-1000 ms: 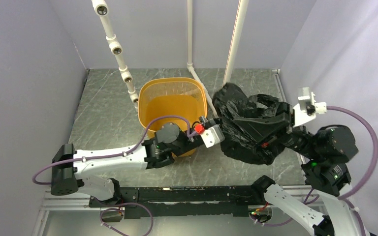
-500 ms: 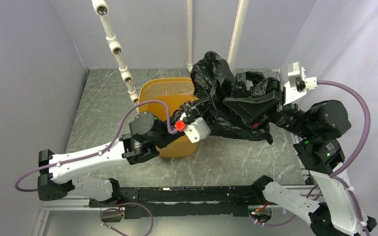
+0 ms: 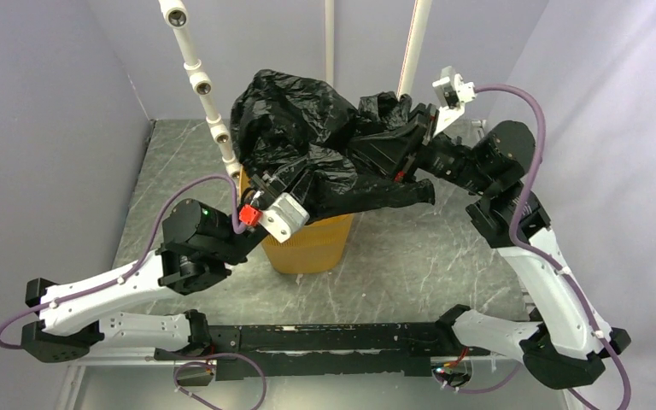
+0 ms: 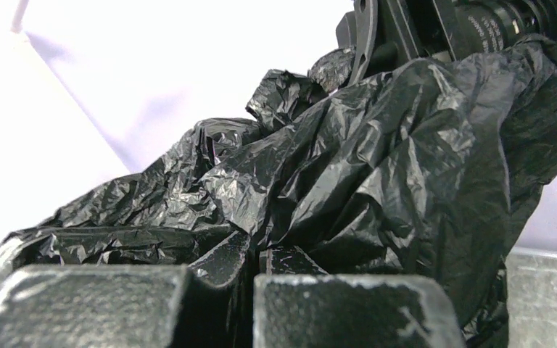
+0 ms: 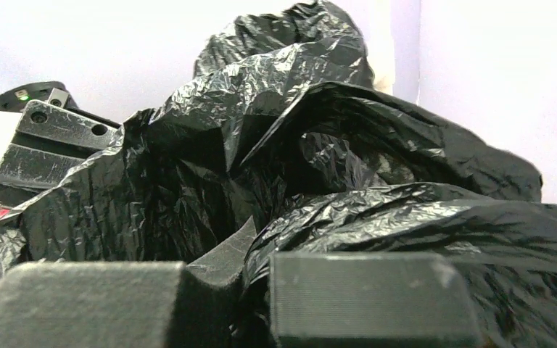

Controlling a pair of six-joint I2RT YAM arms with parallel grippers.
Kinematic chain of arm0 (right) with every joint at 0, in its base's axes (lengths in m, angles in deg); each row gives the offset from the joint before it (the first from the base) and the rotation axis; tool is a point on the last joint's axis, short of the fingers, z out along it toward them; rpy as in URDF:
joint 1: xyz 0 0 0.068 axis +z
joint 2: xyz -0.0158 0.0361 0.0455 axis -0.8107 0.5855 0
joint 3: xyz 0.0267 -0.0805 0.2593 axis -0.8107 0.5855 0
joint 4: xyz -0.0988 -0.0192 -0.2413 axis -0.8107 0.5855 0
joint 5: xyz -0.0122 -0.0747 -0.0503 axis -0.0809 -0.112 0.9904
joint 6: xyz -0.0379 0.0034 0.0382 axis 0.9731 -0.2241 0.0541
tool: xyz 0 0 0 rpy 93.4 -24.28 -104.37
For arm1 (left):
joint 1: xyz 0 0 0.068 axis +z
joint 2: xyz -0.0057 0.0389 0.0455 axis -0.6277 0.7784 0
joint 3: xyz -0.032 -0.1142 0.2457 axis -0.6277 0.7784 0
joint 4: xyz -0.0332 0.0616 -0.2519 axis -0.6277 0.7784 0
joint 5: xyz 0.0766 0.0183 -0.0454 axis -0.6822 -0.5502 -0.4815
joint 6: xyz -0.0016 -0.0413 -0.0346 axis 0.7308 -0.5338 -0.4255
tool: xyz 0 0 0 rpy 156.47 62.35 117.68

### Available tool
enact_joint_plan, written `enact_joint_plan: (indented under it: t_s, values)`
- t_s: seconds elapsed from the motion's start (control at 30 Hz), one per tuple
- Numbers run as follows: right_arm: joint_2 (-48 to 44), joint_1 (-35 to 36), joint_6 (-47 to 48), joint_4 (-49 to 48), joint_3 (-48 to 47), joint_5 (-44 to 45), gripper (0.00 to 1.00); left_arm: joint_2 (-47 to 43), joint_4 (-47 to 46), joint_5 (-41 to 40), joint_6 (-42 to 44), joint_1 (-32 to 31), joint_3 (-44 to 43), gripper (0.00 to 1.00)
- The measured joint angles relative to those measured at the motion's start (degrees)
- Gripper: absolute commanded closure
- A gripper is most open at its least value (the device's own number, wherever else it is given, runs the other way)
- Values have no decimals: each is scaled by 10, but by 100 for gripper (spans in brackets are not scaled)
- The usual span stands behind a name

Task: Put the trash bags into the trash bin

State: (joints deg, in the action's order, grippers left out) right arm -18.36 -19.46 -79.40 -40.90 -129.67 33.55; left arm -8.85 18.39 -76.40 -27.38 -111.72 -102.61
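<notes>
The crinkled black trash bag [image 3: 307, 137] hangs stretched in the air between both arms, over the yellow-orange trash bin [image 3: 312, 243], whose rim it hides. My left gripper [image 3: 275, 190] is shut on the bag's near-left edge, just above the bin's front. In the left wrist view the bag [image 4: 362, 167] bunches over the closed left gripper [image 4: 257, 254]. My right gripper [image 3: 367, 158] is shut on the bag's right side, higher up. From the right wrist, folds of the bag [image 5: 297, 145] drape over the pinching right gripper [image 5: 254, 239].
White pipes [image 3: 201, 81] rise at the back, one with fittings leaning close to the bin's left. Pale walls enclose the grey marbled tabletop [image 3: 427, 256]. A black rail [image 3: 325, 337] runs along the near edge.
Both arms have lifted and carried the bag leftward, from the air right of the bin to above it. The bag has spread out wider. Both grips stayed shut.
</notes>
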Motion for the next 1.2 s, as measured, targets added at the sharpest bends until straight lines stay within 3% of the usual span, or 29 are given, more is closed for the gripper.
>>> enact_joint_plan:
  t_s: [0.27, 0.47, 0.83, 1.2]
  values:
    - [28, 0, 0, -2, -27, 0, 96, -35, 47, -65, -69, 17, 64, 97]
    - [59, 0, 1, -2, -80, -2, 96, -50, 101, -80, -163, 72, 92, 98]
    - [151, 0, 7, 33, -143, -2, 96, -65, 195, -57, -351, 227, 119, 98]
    - [259, 0, 15, 75, -228, -17, 94, -85, 250, -9, -506, 317, 172, 98]
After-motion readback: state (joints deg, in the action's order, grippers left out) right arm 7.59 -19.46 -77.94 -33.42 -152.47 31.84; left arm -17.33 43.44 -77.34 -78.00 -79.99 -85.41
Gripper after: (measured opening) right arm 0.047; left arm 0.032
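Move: The trash bin I'm taking the bag to stands about 14 cm ahead of my left hand and 2 cm left of it, its middle some 38 cm below. From my right hand the bin lies about 13 cm ahead, 10 cm left and 37 cm below. The black trash bag, held by both hands, billows level with my left hand, its middle about 7 cm ahead. The pipe frame's left foot is roughly 25 cm ahead, 18 cm left and 53 cm below my left hand. I bring my left hand down about 20 cm while swinging it forward and left towards the left side of the bin, tipping its fingers some 50 degrees downward, still pinching the bag. My right hand keeps its hold and carries its part of the bag forward and left, high above the bin, rising briefly before sinking slightly below where it began. ##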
